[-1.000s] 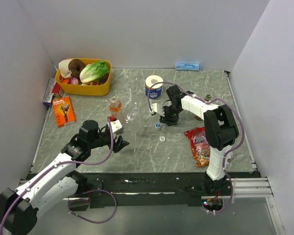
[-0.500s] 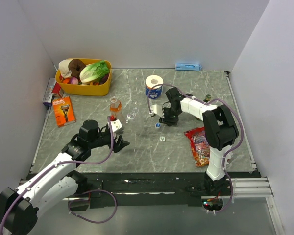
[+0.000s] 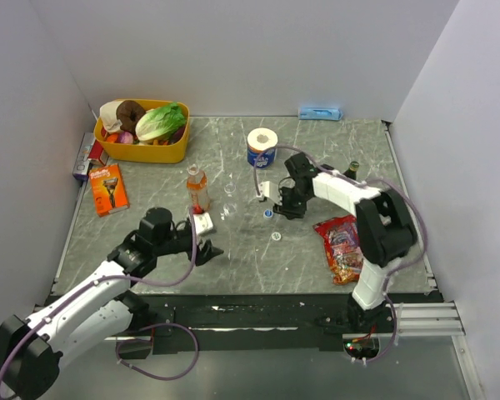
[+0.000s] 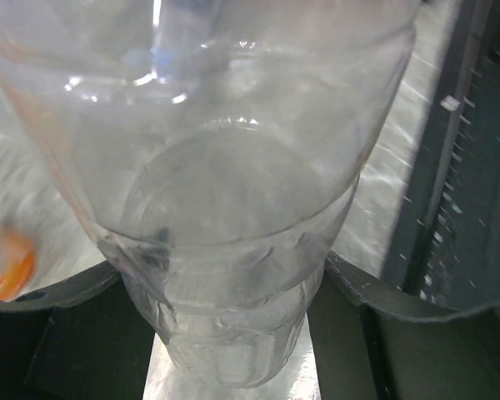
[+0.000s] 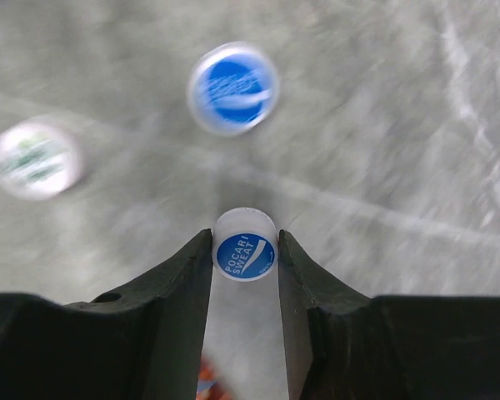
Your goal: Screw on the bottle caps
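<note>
My right gripper (image 5: 245,242) is shut on a bottle cap (image 5: 245,255), a small white one with a blue printed top, pinched between both fingers just above the table. A second blue cap (image 5: 232,87) (image 3: 268,213) lies on the table beyond it, and a pale cap (image 5: 33,160) (image 3: 276,236) lies to its left. My left gripper (image 4: 225,287) (image 3: 207,248) is shut on a clear empty bottle (image 4: 233,208) that fills its view. The bottle of orange drink (image 3: 197,187) stands upright behind the left gripper.
A yellow basket (image 3: 180,151) of food sits at the back left, with an orange razor pack (image 3: 108,189) in front of it. A toilet roll (image 3: 262,147) stands behind the right gripper (image 3: 282,205). A red snack bag (image 3: 340,247) lies on the right, by a dark bottle (image 3: 352,171).
The right gripper's fingers have closed on the blue-topped cap, and that arm has straightened slightly. The left arm has shifted a little nearer and to the right with its clear bottle.
</note>
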Robot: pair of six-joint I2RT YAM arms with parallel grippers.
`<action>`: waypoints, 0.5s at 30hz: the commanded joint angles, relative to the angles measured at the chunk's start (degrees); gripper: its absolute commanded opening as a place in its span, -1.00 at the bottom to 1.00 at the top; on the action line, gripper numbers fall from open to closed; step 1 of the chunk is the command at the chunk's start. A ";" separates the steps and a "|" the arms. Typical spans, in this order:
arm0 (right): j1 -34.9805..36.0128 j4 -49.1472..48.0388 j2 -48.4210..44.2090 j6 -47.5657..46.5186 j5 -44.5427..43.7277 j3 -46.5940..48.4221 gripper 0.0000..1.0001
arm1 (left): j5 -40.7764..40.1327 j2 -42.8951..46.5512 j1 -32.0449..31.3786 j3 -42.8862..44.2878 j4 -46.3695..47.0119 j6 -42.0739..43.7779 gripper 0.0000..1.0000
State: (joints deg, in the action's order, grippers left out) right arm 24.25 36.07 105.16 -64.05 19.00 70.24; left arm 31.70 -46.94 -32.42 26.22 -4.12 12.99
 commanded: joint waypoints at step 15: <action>19.16 27.64 -40.57 6.93 15.19 10.53 -0.44 | 8.90 -17.40 -14.42 -4.41 25.38 3.70 -0.98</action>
State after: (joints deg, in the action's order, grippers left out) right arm 38.02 56.88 63.99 -57.19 33.78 77.30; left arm 37.67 -63.59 -45.63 22.28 9.37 17.69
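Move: The clear bottle held by the left hand is what the right hand's cap is for: about 14 cm back, 19 cm left and 11 cm above the right hand. A loose blue cap lies 6 cm left of that hand, level with it; a white cap 4 cm left and 7 cm back; a standing clear bottle 16 cm left and 1 cm farther out. From the left hand, the held cap is some 15 cm ahead, 20 cm right and 11 cm down. The blue-and-white cap, already pinched in the right fingers, is carried steeply up from table height by about 25 cm and back, with a later drift left, towards the held bottle, the fingertips swinging up some 30 degrees to point more to the left. Meanwhile the left hand keeps its grip and brings the bottle down, back and right, turning it clockwise. ##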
